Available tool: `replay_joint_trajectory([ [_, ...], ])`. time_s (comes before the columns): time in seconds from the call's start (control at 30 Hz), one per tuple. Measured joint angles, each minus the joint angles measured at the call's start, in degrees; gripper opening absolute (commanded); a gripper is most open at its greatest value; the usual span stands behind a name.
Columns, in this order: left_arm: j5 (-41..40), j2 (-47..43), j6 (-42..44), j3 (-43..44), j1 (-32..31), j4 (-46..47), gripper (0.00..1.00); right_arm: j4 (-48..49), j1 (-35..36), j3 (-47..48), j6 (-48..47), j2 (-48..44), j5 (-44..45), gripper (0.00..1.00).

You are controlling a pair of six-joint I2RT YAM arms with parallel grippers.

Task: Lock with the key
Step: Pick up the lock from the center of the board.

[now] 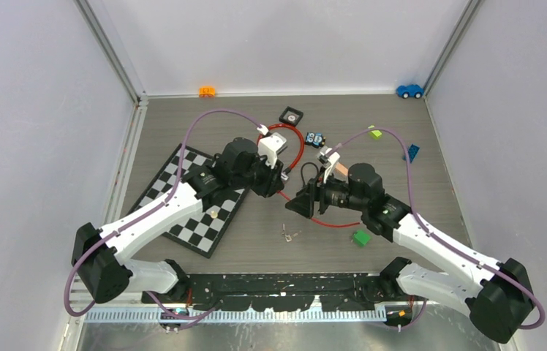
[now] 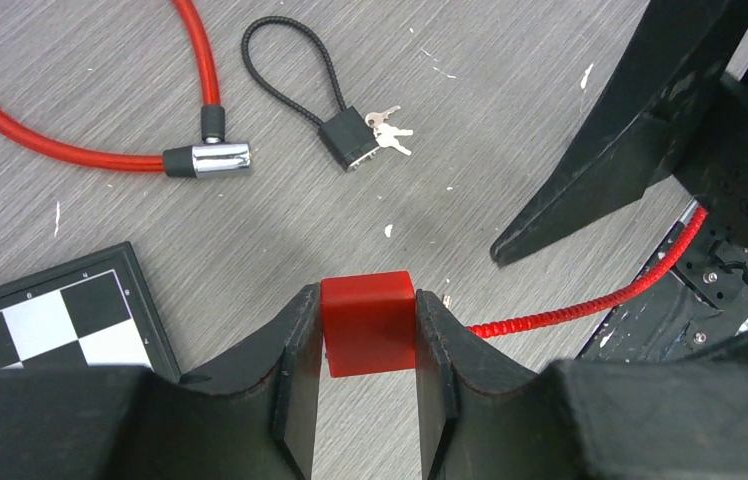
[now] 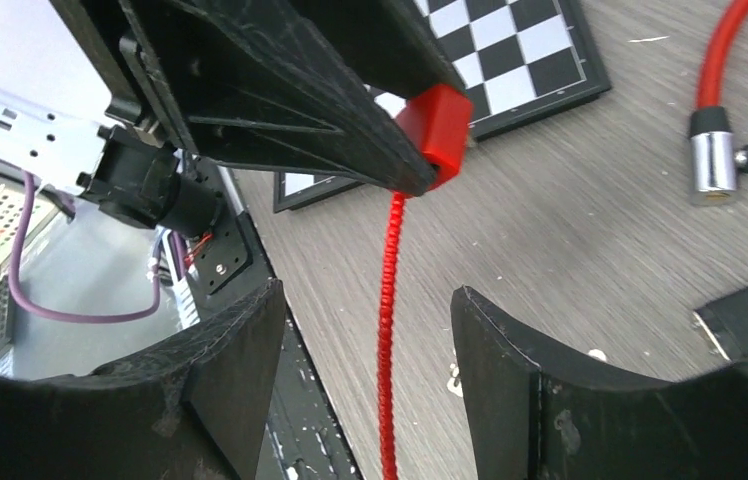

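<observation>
My left gripper (image 2: 368,295) is shut on a red block-shaped lock body (image 2: 368,325), held well above the table. A thin red ribbed cable (image 2: 570,305) leads off from the lock to the right. In the right wrist view the same lock (image 3: 437,125) sits at the tips of the left fingers (image 3: 350,130), and its cable (image 3: 387,290) hangs down between the jaws of my right gripper (image 3: 368,295). Those jaws stand wide and do not touch the cable. A small loose key bunch (image 1: 290,235) lies on the table in front of both grippers (image 1: 278,183) (image 1: 298,205).
A black cable padlock (image 2: 348,138) with keys (image 2: 387,128) in it lies beyond the left gripper. Next to it is a thick red cable lock with a chrome end (image 2: 220,158). A chessboard (image 1: 190,201) lies left, a green block (image 1: 360,237) right.
</observation>
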Motion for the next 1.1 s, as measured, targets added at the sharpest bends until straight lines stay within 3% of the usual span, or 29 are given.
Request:
replay_joint_trajectory([
  [0.27,0.13,0.02,0.04,-0.63,0.00,-0.13,0.00,2.67,4.33,1.11,1.27,5.44,-0.15,0.48],
  [0.3,0.13,0.02,0.04,-0.68,0.00,-0.15,0.00,2.73,4.74,1.29,1.31,6.01,0.15,0.43],
  [0.4,0.17,0.00,0.02,-0.70,0.00,-0.15,0.00,2.82,5.16,1.38,1.31,6.54,1.49,0.04],
  [0.43,0.26,0.00,0.00,-0.70,0.00,-0.17,0.00,2.80,5.16,1.38,1.36,6.71,2.36,0.01],
  [0.5,0.24,-0.22,0.11,-0.70,0.00,-0.26,0.01,2.12,5.11,1.44,2.05,6.88,4.35,0.01],
  [0.6,0.02,-0.81,0.00,-0.87,0.17,0.09,0.42,2.69,5.31,1.46,2.73,6.75,5.84,0.01],
  [0.77,-1.01,-6.12,-1.18,-3.98,0.26,2.95,0.72,4.09,5.64,1.46,2.99,5.22,7.85,0.01],
  [0.93,-1.99,-15.08,-3.85,-4.94,0.26,6.67,0.75,6.71,5.81,1.46,2.97,0.52,10.25,0.01],
  [1.1,-2.03,-21.46,-7.52,-5.27,0.26,10.47,0.69,9.73,5.77,1.27,2.97,-2.40,11.15,0.01],
])
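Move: My left hand still holds the red lock some 20 cm above the table. For my right hand, that lock lies about 5 cm ahead, 4 cm left and 1 cm higher; the bit of its red cable to pinch is 3 cm left and 2 cm lower, level fore and aft. From my left hand that bit is about 5 cm back, 2 cm right, 2 cm lower. On the table, the black lock lies 8 cm ahead and 8 cm right of my left hand, the silver cylinder 12 cm ahead and 1 cm right. I slip my open right fingers about 3 cm left and a little down over the red cable and pinch it shut just below the lock while my left hand holds nearly still. Then my left fingers open, let go and back off, mostly up about 13 cm with some left and back, tipping up some 25 degrees. My right hand keeps its pinch and rises about 8 cm. ##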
